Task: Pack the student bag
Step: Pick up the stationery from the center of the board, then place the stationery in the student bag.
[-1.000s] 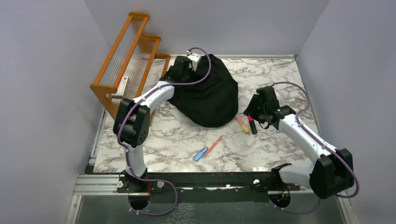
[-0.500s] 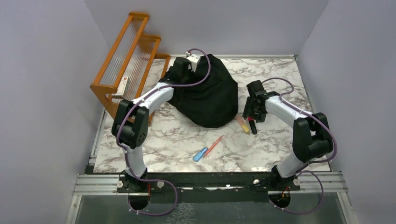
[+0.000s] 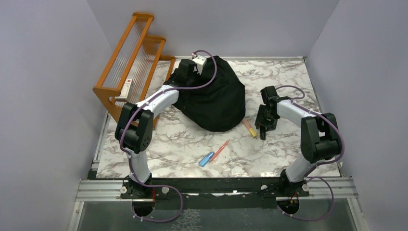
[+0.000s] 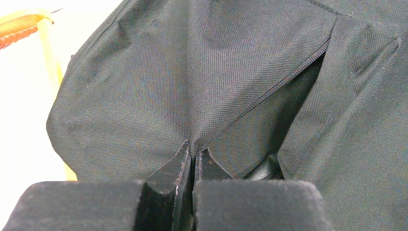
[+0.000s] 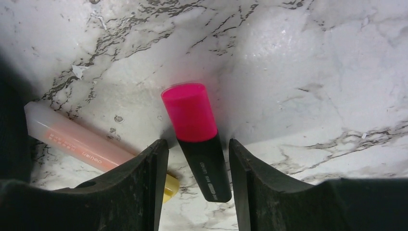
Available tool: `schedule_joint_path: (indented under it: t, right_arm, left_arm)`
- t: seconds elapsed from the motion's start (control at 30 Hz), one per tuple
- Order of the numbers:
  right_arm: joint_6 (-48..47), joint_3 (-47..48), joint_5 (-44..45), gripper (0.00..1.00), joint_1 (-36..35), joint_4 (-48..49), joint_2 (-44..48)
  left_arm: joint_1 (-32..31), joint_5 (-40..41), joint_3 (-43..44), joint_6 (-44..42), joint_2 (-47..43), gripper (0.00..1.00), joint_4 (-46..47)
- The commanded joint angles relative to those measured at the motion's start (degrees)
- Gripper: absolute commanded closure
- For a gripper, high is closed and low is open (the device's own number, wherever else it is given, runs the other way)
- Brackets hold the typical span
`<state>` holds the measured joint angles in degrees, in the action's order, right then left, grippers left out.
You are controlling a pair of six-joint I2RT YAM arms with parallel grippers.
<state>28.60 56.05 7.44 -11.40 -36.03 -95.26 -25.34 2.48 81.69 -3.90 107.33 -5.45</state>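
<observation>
The student bag [image 3: 214, 96] is a big black fabric backpack at the back middle of the table; in the left wrist view [image 4: 144, 82] its fabric and a zip seam fill the frame. My left gripper [image 4: 193, 154] is shut on a fold of the bag's fabric at its back left. My right gripper [image 5: 198, 149] is open, its fingers either side of a black highlighter with a pink cap [image 5: 199, 139] lying on the table, also seen from above [image 3: 261, 131]. A peach highlighter with a yellow end [image 5: 82, 144] lies just left of it.
A blue highlighter and an orange pen [image 3: 213, 153] lie on the marble table [image 3: 288, 72] in front of the bag. An orange wooden rack [image 3: 132, 57] stands at the back left. Lilac walls close in three sides.
My right arm has swung in and lowered its open gripper over the pink-capped highlighter. The left gripper has kept its hold on the bag.
</observation>
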Motion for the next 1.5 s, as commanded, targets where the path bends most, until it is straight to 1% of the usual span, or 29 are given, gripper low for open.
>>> schedule_joint_path:
  t: [0.0, 0.17, 0.27, 0.3, 0.4, 0.53, 0.63, 0.73, 0.83, 0.87, 0.93, 1.13, 1.37, 1.47]
  right_arm:
    - [-1.28, -1.20, -1.92, 0.48, -0.03, 0.54, -1.57]
    - [-0.70, -1.48, -1.77, 0.65, -0.03, 0.92, 0.40]
    - [-0.35, -1.29, -2.07, 0.78, -0.03, 1.07, 2.35]
    - [-0.23, -1.25, -1.55, 0.80, -0.03, 1.06, 3.22]
    - [-0.30, -0.11, 0.70, 0.84, -0.03, 1.10, 6.81]
    - [-0.87, 2.87, 1.83, 0.94, -0.02, 4.27, 14.81]
    - [-1.05, 3.09, -4.05, 0.99, -0.03, 13.21, 20.42]
    - [4.60, 2.66, -13.85, 0.99, -0.03, 22.75, 21.84]
    - [14.53, 2.00, -23.52, 0.99, -0.22, 33.22, 19.24]
    - [16.90, 1.83, -25.81, 0.99, -0.66, 37.29, 17.88]
    - [18.52, 4.07, -28.34, 0.99, -2.23, 41.32, 14.27]
    - [19.23, 15.61, -34.74, 0.99, -6.77, 39.86, 1.63]
    - [19.18, 25.58, -35.46, 0.99, -13.86, 32.10, -10.14]
    - [18.71, 29.44, -35.93, 0.99, -15.69, 28.13, -14.74]
  left_arm:
    - [0.21, -1.42, 0.36, -0.05, -1.34, 1.00, 0.39]
    - [0.21, -1.95, 0.40, 0.03, -1.16, 1.00, 0.40]
    - [0.21, -2.10, 0.48, 0.11, -0.92, 1.00, 0.34]
    - [0.21, -2.19, 0.55, 0.12, -0.90, 1.00, 0.34]
    - [0.21, -2.35, 0.58, 0.08, -0.99, 1.00, 0.26]
    - [0.27, -1.91, 0.70, -0.04, -0.88, 1.00, 0.19]
    - [0.29, -2.41, 0.73, 0.29, -0.87, 1.00, 0.29]
    - [0.25, -2.40, 0.56, 0.54, -0.81, 1.00, 0.49]
    - [0.29, -2.47, 0.52, 0.80, -0.93, 1.00, 0.64]
    - [0.29, -3.74, 0.52, 0.92, -0.97, 1.00, 0.69]
    - [0.29, -4.18, 0.41, 1.00, -1.18, 1.00, 0.88]
    - [0.25, -4.41, -0.03, 1.00, -1.58, 1.00, 1.35]
    - [0.25, -4.52, -0.19, 1.13, -1.81, 1.00, 1.66]
    - [0.25, -4.44, -0.26, 1.31, -1.90, 1.00, 1.78]
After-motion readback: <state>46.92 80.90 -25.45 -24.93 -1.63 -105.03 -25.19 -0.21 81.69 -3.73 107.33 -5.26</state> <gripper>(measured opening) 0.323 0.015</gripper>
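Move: The black marker with the pink cap lies right between the right fingers, centred on the hand point and almost touching the table. The pink-and-yellow pen is about 5 cm to its left, level with it; the red pencil lies some 19 cm left and 12 cm back. The black bag's middle is roughly 24 cm left, 15 cm ahead and 6 cm higher. From the left hand, the marker is about 27 cm right, 20 cm back and 13 cm below. Close the right fingers across the marker's middle and pinch it, then lift it about 20 cm while starting forward. From there sweep some 26 cm left and carry on forward, to about 13 cm in all, over the bag towards the left hand, rolling the hand's left side up about 50 degrees so the fingers swing from down to leftward. Keep the left fingers shut on the bag's cloth. ##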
